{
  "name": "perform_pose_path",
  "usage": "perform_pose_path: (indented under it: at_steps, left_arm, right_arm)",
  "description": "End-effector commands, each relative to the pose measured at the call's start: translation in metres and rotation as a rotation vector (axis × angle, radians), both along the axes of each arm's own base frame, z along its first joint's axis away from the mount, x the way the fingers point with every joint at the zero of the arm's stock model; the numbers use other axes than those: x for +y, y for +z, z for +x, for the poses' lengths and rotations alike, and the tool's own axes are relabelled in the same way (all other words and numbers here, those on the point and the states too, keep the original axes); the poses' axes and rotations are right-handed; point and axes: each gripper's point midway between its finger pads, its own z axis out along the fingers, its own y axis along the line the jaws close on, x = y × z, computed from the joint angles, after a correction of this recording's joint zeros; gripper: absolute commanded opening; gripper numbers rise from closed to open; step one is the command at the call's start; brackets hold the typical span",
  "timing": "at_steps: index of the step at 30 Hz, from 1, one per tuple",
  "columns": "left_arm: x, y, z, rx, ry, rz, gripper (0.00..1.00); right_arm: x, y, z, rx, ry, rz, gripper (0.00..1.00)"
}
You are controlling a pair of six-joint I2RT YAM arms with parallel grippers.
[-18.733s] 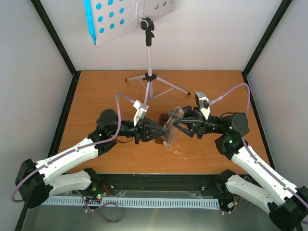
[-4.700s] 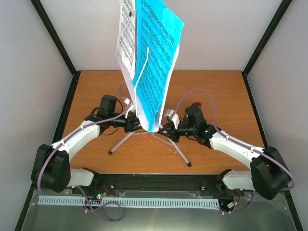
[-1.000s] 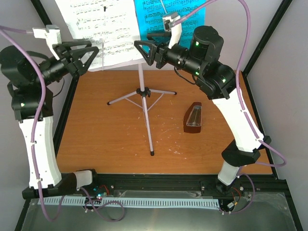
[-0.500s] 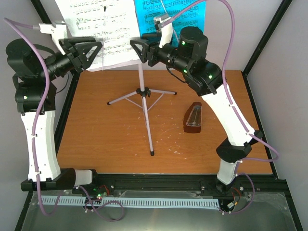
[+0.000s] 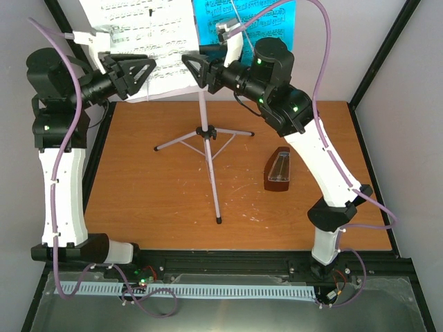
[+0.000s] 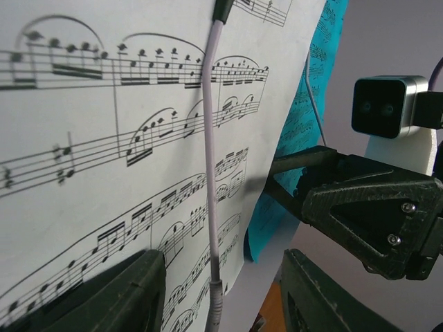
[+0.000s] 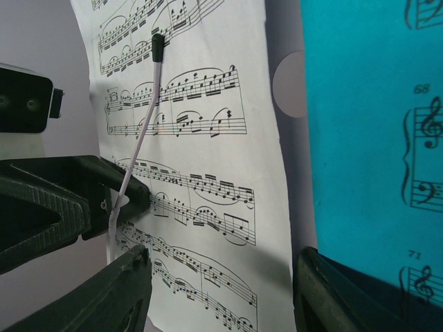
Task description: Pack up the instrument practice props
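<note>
The white music stand (image 5: 210,135) stands upright on its tripod at mid table. Its desk, at the top of the view, holds a white music sheet (image 5: 138,41) on the left and a blue music sheet (image 5: 259,15) on the right. Both arms are raised to the desk. My left gripper (image 5: 147,74) is open at the white sheet's lower edge (image 6: 104,138), with the stand's wire page holder (image 6: 210,173) between its fingers. My right gripper (image 5: 188,72) is open, facing it, straddling the white sheet's right edge (image 7: 208,145) beside the blue sheet (image 7: 374,138). The brown metronome (image 5: 279,171) stands on the table to the right.
The wooden table (image 5: 152,200) is bounded by a black frame and white walls. The two grippers face each other a short gap apart; the right one shows in the left wrist view (image 6: 367,207) and the left one in the right wrist view (image 7: 55,200). Purple cables loop above both arms.
My left gripper has moved right and my right gripper left, so they have closed in on each other at the white sheet. The stand, the sheets and the metronome have not moved.
</note>
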Motion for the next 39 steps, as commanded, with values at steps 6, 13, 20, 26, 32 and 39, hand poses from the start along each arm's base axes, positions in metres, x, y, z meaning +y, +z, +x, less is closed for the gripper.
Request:
perform_pose_path:
  at_steps: [6, 13, 20, 26, 32, 39]
  left_arm:
    - [-0.011, 0.007, -0.003, -0.040, -0.072, 0.010, 0.37]
    - [-0.011, 0.006, -0.003, -0.055, -0.070, 0.011, 0.19]
    - [-0.011, -0.001, 0.001, -0.054, -0.070, 0.020, 0.02]
    - [-0.013, -0.006, 0.001, -0.067, -0.086, 0.025, 0.00]
    - [-0.013, -0.009, 0.001, -0.070, -0.088, 0.030, 0.00]
    - [-0.014, -0.010, 0.002, -0.069, -0.096, 0.030, 0.00]
  right_arm:
    - [0.009, 0.002, 0.001, -0.014, 0.031, 0.015, 0.50]
    - [0.010, 0.002, 0.005, -0.018, 0.018, 0.020, 0.40]
    - [0.009, 0.004, 0.015, -0.026, -0.028, 0.043, 0.37]
    - [0.007, 0.006, 0.021, -0.042, -0.062, 0.052, 0.38]
    - [0.015, 0.000, 0.026, -0.039, -0.049, 0.053, 0.37]
    - [0.026, 0.003, 0.022, -0.064, 0.013, 0.070, 0.32]
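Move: The page holder's thin rod already runs between the left fingers, its lower part about 1 cm ahead, 1 cm right and slightly below. For the right hand, the white sheet's right edge lies some 2 cm ahead, 1 cm to the right and about level. From the right hand, the gripped part of the rod is about 10 cm left with no forward offset, and the blue sheet's middle about 12 cm right and 6 cm ahead. Ease the left gripper about 1 cm forward and right onto the page holder, shut its fingers so they pinch the rod's lower part, and hold there. Meanwhile bring the right gripper some 2 cm left and forward along the front of the music stand, rising slightly at the end, and partly close its fingers around the white sheet's right edge without shutting them. ##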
